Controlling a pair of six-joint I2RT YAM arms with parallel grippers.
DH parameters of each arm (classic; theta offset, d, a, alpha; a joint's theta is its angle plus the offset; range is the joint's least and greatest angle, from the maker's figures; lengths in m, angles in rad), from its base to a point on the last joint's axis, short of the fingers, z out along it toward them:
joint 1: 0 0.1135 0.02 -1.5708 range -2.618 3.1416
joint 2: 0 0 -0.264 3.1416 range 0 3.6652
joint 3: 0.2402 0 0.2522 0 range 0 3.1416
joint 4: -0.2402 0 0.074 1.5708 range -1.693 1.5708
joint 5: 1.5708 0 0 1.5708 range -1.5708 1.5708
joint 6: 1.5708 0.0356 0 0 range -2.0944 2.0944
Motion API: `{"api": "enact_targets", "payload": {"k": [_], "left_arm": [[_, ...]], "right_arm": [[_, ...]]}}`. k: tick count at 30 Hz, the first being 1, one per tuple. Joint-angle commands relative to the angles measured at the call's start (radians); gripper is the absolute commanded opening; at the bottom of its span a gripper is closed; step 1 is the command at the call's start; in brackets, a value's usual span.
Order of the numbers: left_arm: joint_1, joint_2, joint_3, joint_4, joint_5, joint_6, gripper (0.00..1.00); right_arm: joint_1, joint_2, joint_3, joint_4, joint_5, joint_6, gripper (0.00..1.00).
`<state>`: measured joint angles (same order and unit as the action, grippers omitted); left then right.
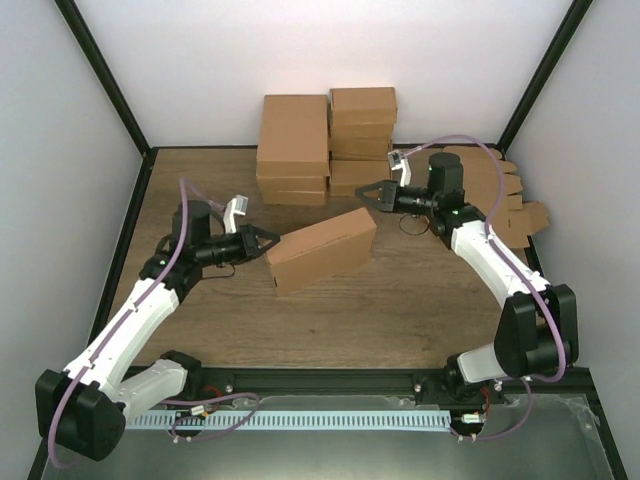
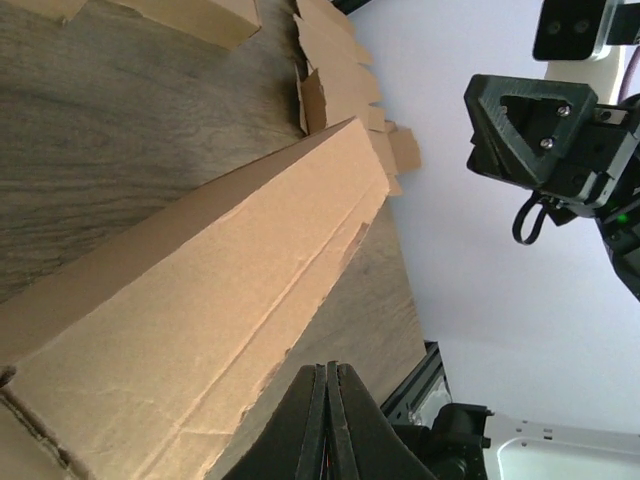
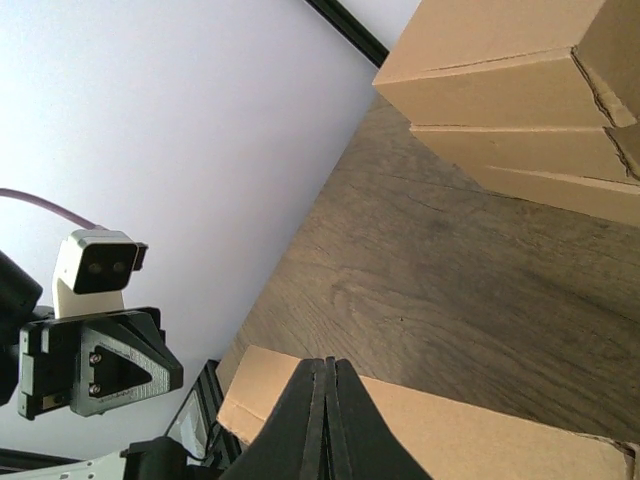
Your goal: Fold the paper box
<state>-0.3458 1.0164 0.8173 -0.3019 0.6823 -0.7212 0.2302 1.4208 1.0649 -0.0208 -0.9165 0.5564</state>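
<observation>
The paper box (image 1: 320,248) stands folded into a long closed brown carton, lying slantwise on the wooden table (image 1: 400,300) mid-scene. My left gripper (image 1: 273,240) is shut and empty, its tip right at the carton's left end. In the left wrist view the paper box (image 2: 200,280) runs along the left of the shut left gripper (image 2: 329,366). My right gripper (image 1: 364,190) is shut and empty, just beyond the carton's far right corner. The right wrist view shows the shut right gripper (image 3: 327,362) over the paper box (image 3: 480,430).
Two stacks of smaller folded brown boxes (image 1: 293,150) (image 1: 362,135) stand at the back of the table. Flat cardboard blanks (image 1: 510,200) lie piled at the right behind the right arm. White walls enclose the table's left, back and right.
</observation>
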Motion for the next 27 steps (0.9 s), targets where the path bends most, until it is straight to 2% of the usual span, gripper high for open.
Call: {"api": "enact_targets", "payload": {"k": [1,10,15,16,18,21,23,24,27], "left_arm": [[0.000,0.010,-0.055,0.030,-0.001,0.011,0.04],[-0.001,0.044,-0.188,0.086,-0.043,0.012,0.04],[-0.005,0.016,-0.116,-0.007,-0.068,0.062,0.04],[-0.006,0.006,-0.084,-0.037,-0.079,0.085,0.07],[-0.011,-0.008,-0.015,-0.108,-0.118,0.148,0.23],[-0.016,-0.011,0.080,-0.203,-0.182,0.282,0.62],[-0.026,-0.004,0.126,-0.254,-0.240,0.363,0.93],[-0.035,0.001,0.149,-0.273,-0.272,0.405,0.99],[-0.068,0.013,0.191,-0.288,-0.312,0.554,1.00]], "right_arm": [[-0.003,0.030,-0.030,0.005,-0.001,-0.017,0.01],[-0.004,0.138,-0.129,0.042,0.050,-0.021,0.01],[-0.003,0.099,-0.102,0.007,0.054,-0.041,0.01],[-0.003,0.089,-0.093,-0.006,0.058,-0.048,0.01],[-0.004,0.066,-0.068,-0.037,0.068,-0.066,0.03],[-0.003,0.031,-0.038,-0.087,0.088,-0.093,0.21],[-0.003,0.008,-0.025,-0.112,0.097,-0.110,0.38],[-0.004,-0.004,-0.019,-0.126,0.106,-0.120,0.46],[-0.004,-0.042,-0.009,-0.155,0.118,-0.149,0.69]]}}
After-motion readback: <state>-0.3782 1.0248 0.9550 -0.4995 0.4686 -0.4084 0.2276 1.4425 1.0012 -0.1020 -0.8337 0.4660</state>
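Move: The closed box stands between the shut grippers. Its middle is about 8 cm right, 3 cm ahead and 14 cm below the left hand, and 9 cm left, 6 cm back and 16 cm below the right one. From the right hand, the small carton stack lies about 20 cm ahead, 2 cm right and 14 cm lower; the large stack is roughly 18 cm ahead, 14 cm left and 16 cm lower. With no touch to be made out at the start or finish, both arms bring shut fingers straight down over the two ends of the box top, left about 5.5 cm, right nearly 8, and pause low there. Both then open and rise: the left spreads wide, climbing past its starting height while rolling some 20 degrees; the right opens a bit over half and lifts only a couple of centimetres, staying close above its end. ##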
